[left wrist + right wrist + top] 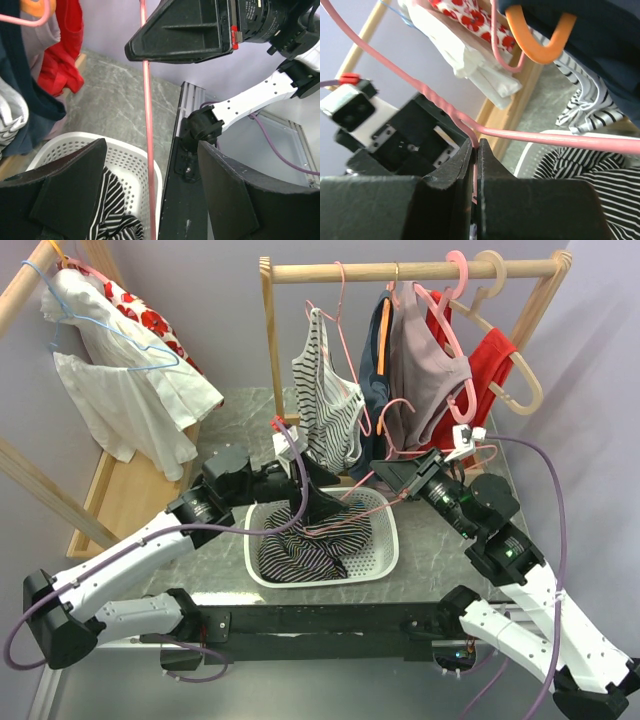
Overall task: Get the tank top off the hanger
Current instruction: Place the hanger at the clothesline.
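The tank top, black with white stripes, lies heaped in the white basket. It also shows in the left wrist view and the right wrist view. Just above the basket, my right gripper is shut on the thin pink wire hanger at its neck. The hanger reaches left over the cloth. My left gripper is open over the basket's far rim, and the hanger's wire runs between its fingers without touching them. Whether any cloth still hangs on the wire I cannot tell.
A wooden rail at the back carries a pale striped top, navy, mauve and red garments on hangers. A second rack at the left holds a white garment. The two grippers are close together over the basket.
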Available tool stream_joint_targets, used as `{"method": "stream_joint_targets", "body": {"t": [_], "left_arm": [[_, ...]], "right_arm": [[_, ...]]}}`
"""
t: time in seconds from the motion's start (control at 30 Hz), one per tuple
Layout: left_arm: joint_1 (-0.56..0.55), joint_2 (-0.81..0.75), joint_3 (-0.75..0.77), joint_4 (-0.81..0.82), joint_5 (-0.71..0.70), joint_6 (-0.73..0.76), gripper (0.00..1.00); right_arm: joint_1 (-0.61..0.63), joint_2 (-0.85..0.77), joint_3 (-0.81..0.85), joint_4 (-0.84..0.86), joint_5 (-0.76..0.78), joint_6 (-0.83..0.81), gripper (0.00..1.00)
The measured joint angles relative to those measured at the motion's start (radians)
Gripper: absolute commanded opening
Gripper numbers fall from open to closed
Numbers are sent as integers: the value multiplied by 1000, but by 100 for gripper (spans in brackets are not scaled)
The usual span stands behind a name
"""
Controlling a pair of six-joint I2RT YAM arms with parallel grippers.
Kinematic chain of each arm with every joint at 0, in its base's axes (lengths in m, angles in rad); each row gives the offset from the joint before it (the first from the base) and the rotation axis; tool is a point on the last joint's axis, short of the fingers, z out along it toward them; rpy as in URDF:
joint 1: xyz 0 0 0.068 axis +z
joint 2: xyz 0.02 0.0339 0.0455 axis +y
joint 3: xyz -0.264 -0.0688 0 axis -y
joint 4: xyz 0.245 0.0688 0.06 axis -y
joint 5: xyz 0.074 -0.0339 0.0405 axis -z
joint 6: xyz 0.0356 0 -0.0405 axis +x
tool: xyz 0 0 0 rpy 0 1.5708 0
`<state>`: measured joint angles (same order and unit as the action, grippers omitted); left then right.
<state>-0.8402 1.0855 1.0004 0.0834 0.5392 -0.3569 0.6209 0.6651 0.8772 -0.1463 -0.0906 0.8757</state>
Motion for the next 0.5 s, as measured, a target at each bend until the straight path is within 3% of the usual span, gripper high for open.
{"method": "stream_joint_targets", "body": {"t": [0.23, 0.33, 0.37, 0.5], "left_arm": [[-47, 44, -32, 93, 13, -43, 74], [-76, 68, -32, 97, 11, -51, 61], [-81, 71, -35, 101, 10, -53, 48], [-89, 71, -41, 111, -13, -49, 21]], "right_arm": [[-24, -22, -22, 62, -21, 47, 0], [-27, -23, -29, 85, -39, 62, 0], [-29, -23, -29, 87, -45, 63, 0], [-33, -23, -30, 87, -56, 63, 0]]}}
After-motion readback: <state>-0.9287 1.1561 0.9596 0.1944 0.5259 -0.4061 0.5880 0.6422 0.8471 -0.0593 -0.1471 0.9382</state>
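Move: The left hand goes for the lower bar of the pink hanger, which already runs between its open fingers: the stretch to grip lies some 4 cm to its right, 2 cm nearer the base and 2 cm lower. The basket with the removed tank top is almost straight below, about 20 cm down. The hanging white striped top is roughly 14 cm ahead, level sideways. From the right hand, that stretch is about 5 cm left, 6 cm back and 5 cm lower. With the right fingers still pinching the hanger near its neck, the left hand slides its open fingers farther along both sides of the lower bar, going right about 3 cm, back and down about 2 cm each, towards the right gripper. As it eases to a stop its fingers close to about half their starting gap. The right hand rises some 1.5 cm with a slight roll. ##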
